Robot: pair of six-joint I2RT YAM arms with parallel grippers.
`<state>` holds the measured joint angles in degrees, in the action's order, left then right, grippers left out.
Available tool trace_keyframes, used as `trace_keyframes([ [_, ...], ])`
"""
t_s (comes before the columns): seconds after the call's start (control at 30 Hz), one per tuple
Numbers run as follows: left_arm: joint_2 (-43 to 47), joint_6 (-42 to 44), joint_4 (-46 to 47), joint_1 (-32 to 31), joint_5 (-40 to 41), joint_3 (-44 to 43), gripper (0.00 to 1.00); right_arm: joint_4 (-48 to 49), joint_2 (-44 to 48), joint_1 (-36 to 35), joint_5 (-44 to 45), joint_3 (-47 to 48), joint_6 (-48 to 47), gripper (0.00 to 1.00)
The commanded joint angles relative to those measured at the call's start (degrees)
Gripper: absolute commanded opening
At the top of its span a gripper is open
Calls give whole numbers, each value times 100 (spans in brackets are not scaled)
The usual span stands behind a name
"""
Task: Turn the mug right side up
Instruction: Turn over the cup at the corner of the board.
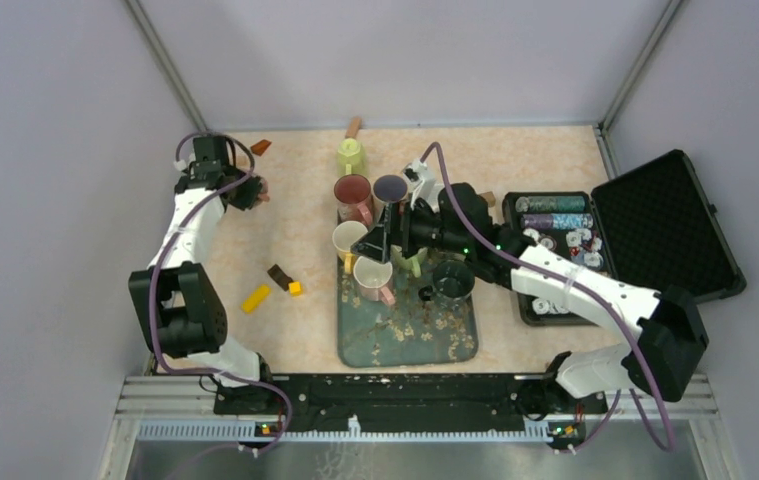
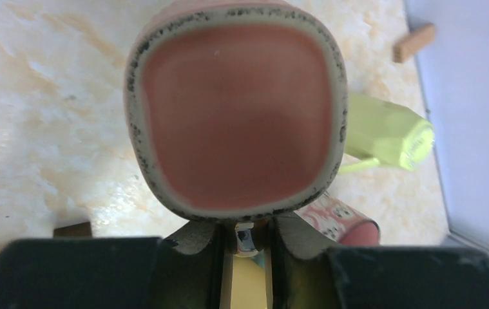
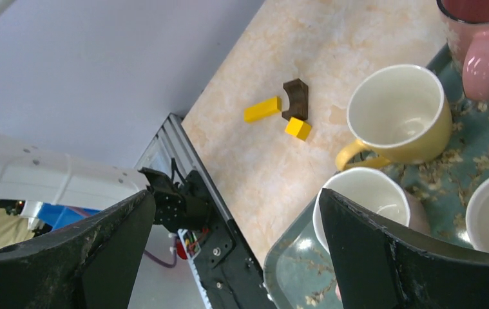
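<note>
The left wrist view is filled by a reddish-pink mug [image 2: 238, 116] with a speckled cream rim. Its flat round face points at the camera, and I cannot tell whether that is the mouth or the base. My left gripper [image 2: 245, 228] is shut on a narrow part at the mug's lower edge. In the top view that gripper [image 1: 245, 192] holds the mug [image 1: 258, 187] above the table's far left. My right gripper [image 1: 387, 240] hangs open over the tray [image 1: 405, 345]; nothing sits between its fingers [image 3: 383, 251].
The tray holds a yellow mug [image 3: 399, 116], a white mug [image 3: 364, 199], a pink mug [image 3: 486, 45] and a dark cup [image 1: 452, 280]. A lime mug [image 2: 390, 132] lies behind. Yellow and brown blocks [image 1: 255, 298] lie left of the tray. An open black case [image 1: 655, 220] stands right.
</note>
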<state>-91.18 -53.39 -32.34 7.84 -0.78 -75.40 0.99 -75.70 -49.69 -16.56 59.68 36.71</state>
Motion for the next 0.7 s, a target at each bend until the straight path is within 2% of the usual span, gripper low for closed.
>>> trace_keyframes([
  [0.0, 700, 151, 926, 9, -775, 3, 0, 521, -270, 258, -366, 564, 249, 99],
  [0.2, 1148, -179, 1720, 12, -1939, 319, 0, 743, -720, 496, -631, 940, 402, 99],
  [0.5, 1761, -1215, 3171, 4, -3660, 1033, 0, 1080, -1412, 699, -1292, 1610, 742, 98],
  [0.67, 2179, -1937, 4446, -23, -4277, 1661, 0, 1567, -1745, 813, -1661, 1751, 1300, 95],
])
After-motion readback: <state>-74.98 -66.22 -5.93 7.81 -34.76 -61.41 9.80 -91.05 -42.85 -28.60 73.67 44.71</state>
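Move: The terracotta mug, already off the table, hangs by its handle in the left fingers, its middle some 5 cm ahead of them. From the left hand the open right gripper is about 20 cm back, 27 right and 10 higher; the yellow mug stands 7 back, 20 right, the red mug 4 ahead, 20 right, both about 12 below. From the right hand the terracotta mug is about 25 cm ahead, 27 left, 9 lower; the yellow mug 13 ahead, 7 left, the white mug 3 ahead, 2 left, both about 21 below. The terracotta mug goes up about 12 cm and right about 10 towards the right gripper in the left hand's kept grip, drawing slightly back late on, while that wrist levels, rolls left side down and swings clockwise to point forward-right. The right hand comes to meet it, wide open, some 6 cm forward, with a smaller rise and leftward shift. ##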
